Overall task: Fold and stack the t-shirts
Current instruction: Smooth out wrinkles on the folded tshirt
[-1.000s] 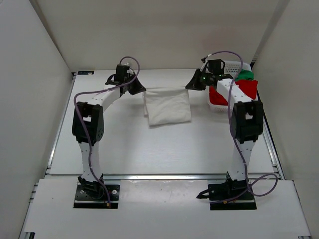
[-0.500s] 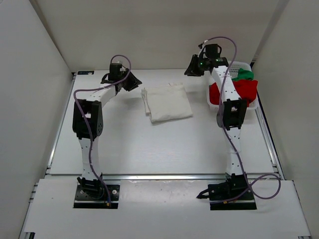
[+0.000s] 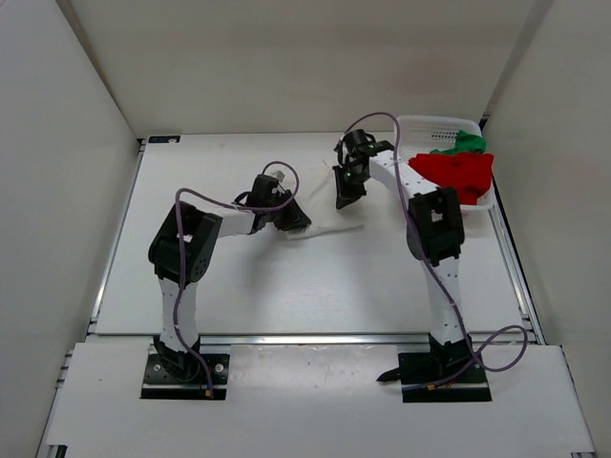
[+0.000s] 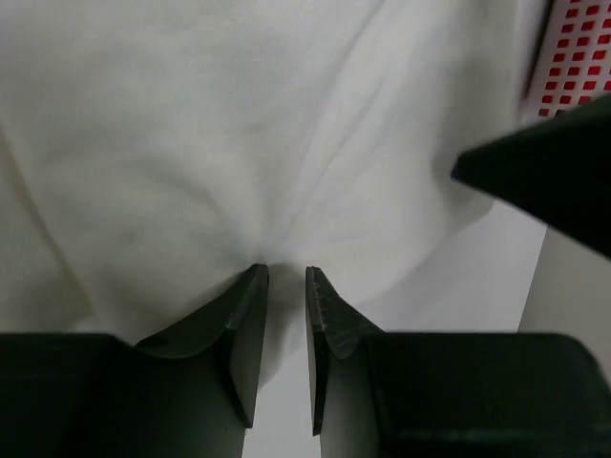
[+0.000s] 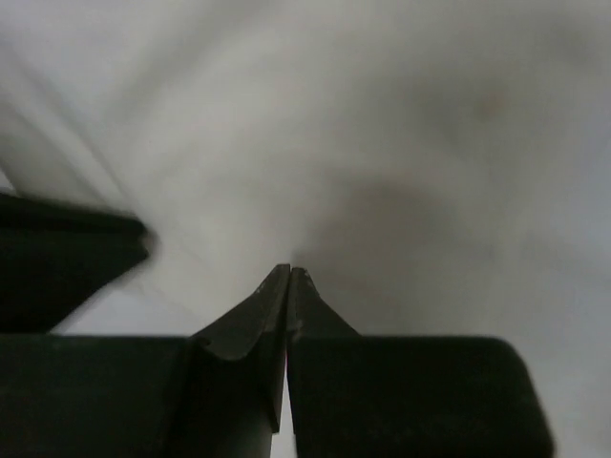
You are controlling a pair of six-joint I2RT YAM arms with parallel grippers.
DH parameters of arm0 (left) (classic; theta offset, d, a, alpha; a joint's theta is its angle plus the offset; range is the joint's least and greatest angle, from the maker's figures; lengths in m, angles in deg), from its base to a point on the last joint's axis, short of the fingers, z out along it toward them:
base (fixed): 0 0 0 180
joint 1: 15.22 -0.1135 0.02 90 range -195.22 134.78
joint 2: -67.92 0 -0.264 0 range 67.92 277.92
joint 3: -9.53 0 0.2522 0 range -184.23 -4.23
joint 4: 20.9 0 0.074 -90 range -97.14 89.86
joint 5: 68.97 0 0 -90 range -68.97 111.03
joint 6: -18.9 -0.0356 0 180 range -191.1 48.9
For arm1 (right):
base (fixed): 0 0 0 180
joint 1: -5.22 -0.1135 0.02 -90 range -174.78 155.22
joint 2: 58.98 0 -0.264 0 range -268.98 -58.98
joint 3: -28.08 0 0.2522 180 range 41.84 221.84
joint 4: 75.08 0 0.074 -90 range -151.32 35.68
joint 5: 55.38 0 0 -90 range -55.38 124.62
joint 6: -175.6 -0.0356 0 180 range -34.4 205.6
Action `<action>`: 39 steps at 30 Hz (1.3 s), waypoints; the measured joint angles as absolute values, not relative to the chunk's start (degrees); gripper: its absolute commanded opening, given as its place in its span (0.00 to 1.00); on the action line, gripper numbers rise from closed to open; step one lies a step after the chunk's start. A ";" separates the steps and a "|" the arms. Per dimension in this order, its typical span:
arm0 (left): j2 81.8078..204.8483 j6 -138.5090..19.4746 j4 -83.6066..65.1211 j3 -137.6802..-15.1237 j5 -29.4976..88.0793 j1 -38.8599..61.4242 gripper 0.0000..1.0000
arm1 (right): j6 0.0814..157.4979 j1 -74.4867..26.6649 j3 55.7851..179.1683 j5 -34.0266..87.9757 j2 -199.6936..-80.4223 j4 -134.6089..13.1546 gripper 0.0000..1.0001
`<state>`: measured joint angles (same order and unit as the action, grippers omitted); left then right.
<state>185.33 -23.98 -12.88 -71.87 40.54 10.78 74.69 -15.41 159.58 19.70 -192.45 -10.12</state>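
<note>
The cream-white t-shirt (image 3: 320,212) lies folded on the table's far middle and fills both wrist views (image 4: 239,124) (image 5: 401,124). My left gripper (image 3: 289,216) is low at the shirt's left edge. Its jaws (image 4: 286,274) stand a narrow gap apart, with creases in the cloth running to their tips. My right gripper (image 3: 345,191) is down on the shirt's right side, jaws shut (image 5: 288,272) against the cloth. I cannot tell whether a fold is caught. The red t-shirt (image 3: 456,173) and the green t-shirt (image 3: 465,143) lie in the basket.
The white mesh basket (image 3: 417,124) stands at the far right corner, close behind the right arm; its wall (image 4: 573,48) shows red through the holes. White walls close in the table on three sides. Purple cables loop over both arms.
Both grippers have come from the shirt's far corners to its left and right sides, low on the cloth. Their jaws opened on the way; the right has shut again, the left has narrowed.
</note>
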 measured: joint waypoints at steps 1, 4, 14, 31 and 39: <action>184.08 -24.01 -13.71 -70.34 40.27 10.48 0.34 | 74.47 -15.34 152.95 19.79 -188.34 -12.79 0.00; 179.53 -23.55 -15.78 -63.83 39.88 9.67 0.35 | 73.40 -14.12 136.93 20.00 -176.14 -18.69 0.00; 169.35 -22.32 -18.84 -52.26 41.00 11.81 0.37 | 67.71 -15.06 109.00 18.28 -165.50 -38.12 0.00; 184.21 -22.67 -14.28 -77.95 40.41 -1.24 0.35 | 65.16 -14.53 126.42 11.33 -172.73 -44.96 0.00; 190.46 -23.61 -9.93 -81.29 40.27 -4.89 0.35 | 64.04 -12.17 151.86 9.69 -195.20 -39.94 0.00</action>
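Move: The folded t-shirt's middle lies about 7 cm ahead and 4 cm right of the left hand, just below it; from the right hand it is 1 cm ahead, 6 cm left and 4 cm down. Its collar end is roughly 11 cm ahead and 6 cm left of the right hand. The white basket stands some 31 cm right of that hand, 13 cm farther out. Both hands sweep 7–12 cm back across the t-shirt, then lift and arc forward and left to its collar corners. ##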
